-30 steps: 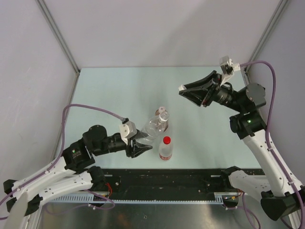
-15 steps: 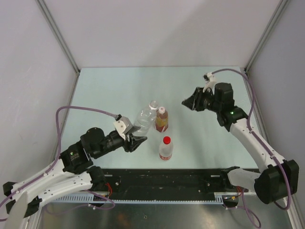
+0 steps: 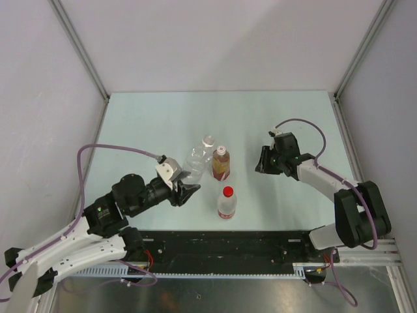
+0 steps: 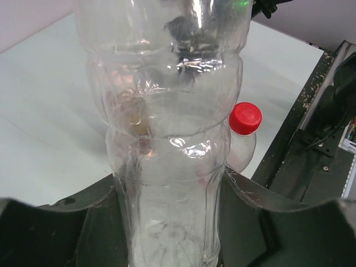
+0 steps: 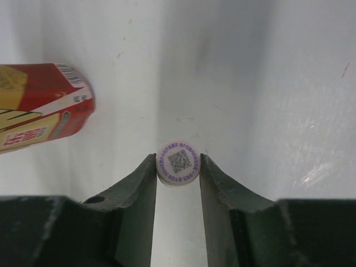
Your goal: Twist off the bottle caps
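My left gripper (image 3: 185, 190) (image 4: 169, 194) is shut on the lower body of the plain clear bottle (image 3: 197, 161) (image 4: 167, 111), which leans away toward its open neck (image 3: 208, 140). To its right stands the amber bottle (image 3: 221, 167), whose red-and-yellow label (image 5: 39, 108) shows in the right wrist view. In front stands the bottle with the red cap (image 3: 228, 191) (image 4: 245, 118). My right gripper (image 3: 261, 162) (image 5: 178, 164) is low over the table, right of the amber bottle, opening around a loose white cap (image 5: 178, 163) with a printed code on its face.
The pale green table (image 3: 163, 117) is walled at the back and both sides. A black rail (image 3: 228, 244) runs along the near edge, also in the left wrist view at right (image 4: 311, 139).
The right arm has swung from high at the back right down to the table beside the amber bottle. My left gripper has shifted the clear bottle a little to the left.
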Motion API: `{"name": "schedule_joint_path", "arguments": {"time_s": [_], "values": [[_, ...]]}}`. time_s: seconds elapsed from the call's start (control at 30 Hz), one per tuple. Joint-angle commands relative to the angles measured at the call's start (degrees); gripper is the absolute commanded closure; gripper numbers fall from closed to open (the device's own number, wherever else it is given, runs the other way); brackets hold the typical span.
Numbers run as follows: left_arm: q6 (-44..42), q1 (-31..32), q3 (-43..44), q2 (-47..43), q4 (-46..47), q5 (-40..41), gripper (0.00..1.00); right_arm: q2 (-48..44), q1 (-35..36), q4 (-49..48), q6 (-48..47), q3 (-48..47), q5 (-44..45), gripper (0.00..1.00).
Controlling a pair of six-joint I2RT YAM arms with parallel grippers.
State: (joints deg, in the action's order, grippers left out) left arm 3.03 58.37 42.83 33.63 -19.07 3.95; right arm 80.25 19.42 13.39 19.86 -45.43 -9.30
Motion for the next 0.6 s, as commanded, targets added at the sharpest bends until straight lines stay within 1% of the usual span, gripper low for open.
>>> {"name": "schedule_joint_path", "arguments": {"time_s": [0.0, 0.13, 0.2, 0.23, 0.4, 0.57], "values": [[0.61, -0.27, -0.48, -0.46, 1.41, 1.49, 1.00, 1.72, 0.34, -3.14, 1.06, 0.08, 1.61, 0.53], [0.74, -0.27, -0.78, -1.08, 1.43, 1.73, 1.00, 1.39, 0.35, -3.75, 1.43, 0.08, 1.33, 0.25], [0.75, -0.27, -0.83, -1.17, 1.43, 1.87, 1.00, 0.98, 0.33, -3.68, 1.44, 0.08, 1.44, 0.15], [0.75, -0.23, -0.82, -1.22, 1.42, 1.95, 1.00, 0.75, 0.26, -3.61, 1.43, 0.08, 1.50, 0.11], [0.53, -0.27, -0.47, -1.03, 1.41, 2.02, 1.00, -1.65, -0.10, -2.94, 1.33, 0.08, 1.09, 0.02], [0.20, -0.27, -0.08, -0.63, 1.43, 1.94, 1.00, -7.35, -1.19, -3.13, 1.57, 0.08, -0.93, 0.01]]}}
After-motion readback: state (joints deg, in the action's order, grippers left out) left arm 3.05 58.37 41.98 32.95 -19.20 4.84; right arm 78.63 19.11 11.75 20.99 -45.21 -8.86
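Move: The white cap is still pinched in the right fingers. Its spot on the table is directly beneath, about 2 cm below the right hand. The brown bottle stands some 13 cm to the left of that hand and level with it. The red-capped bottle is about 12 cm left and 15 cm back. From the left hand, which holds the clear bottle, the spot for the cap lies roughly 16 cm ahead, 24 cm to the right and 22 cm lower. The white cap is let go just above the table: the right hand sinks about 1 cm and its fingers spread from their narrow grip to fully open. It hovers there while they part, then begins to lift, rising some 2 cm off its lowest point, nearly straight up, away from the table, with hardly any tilt. ##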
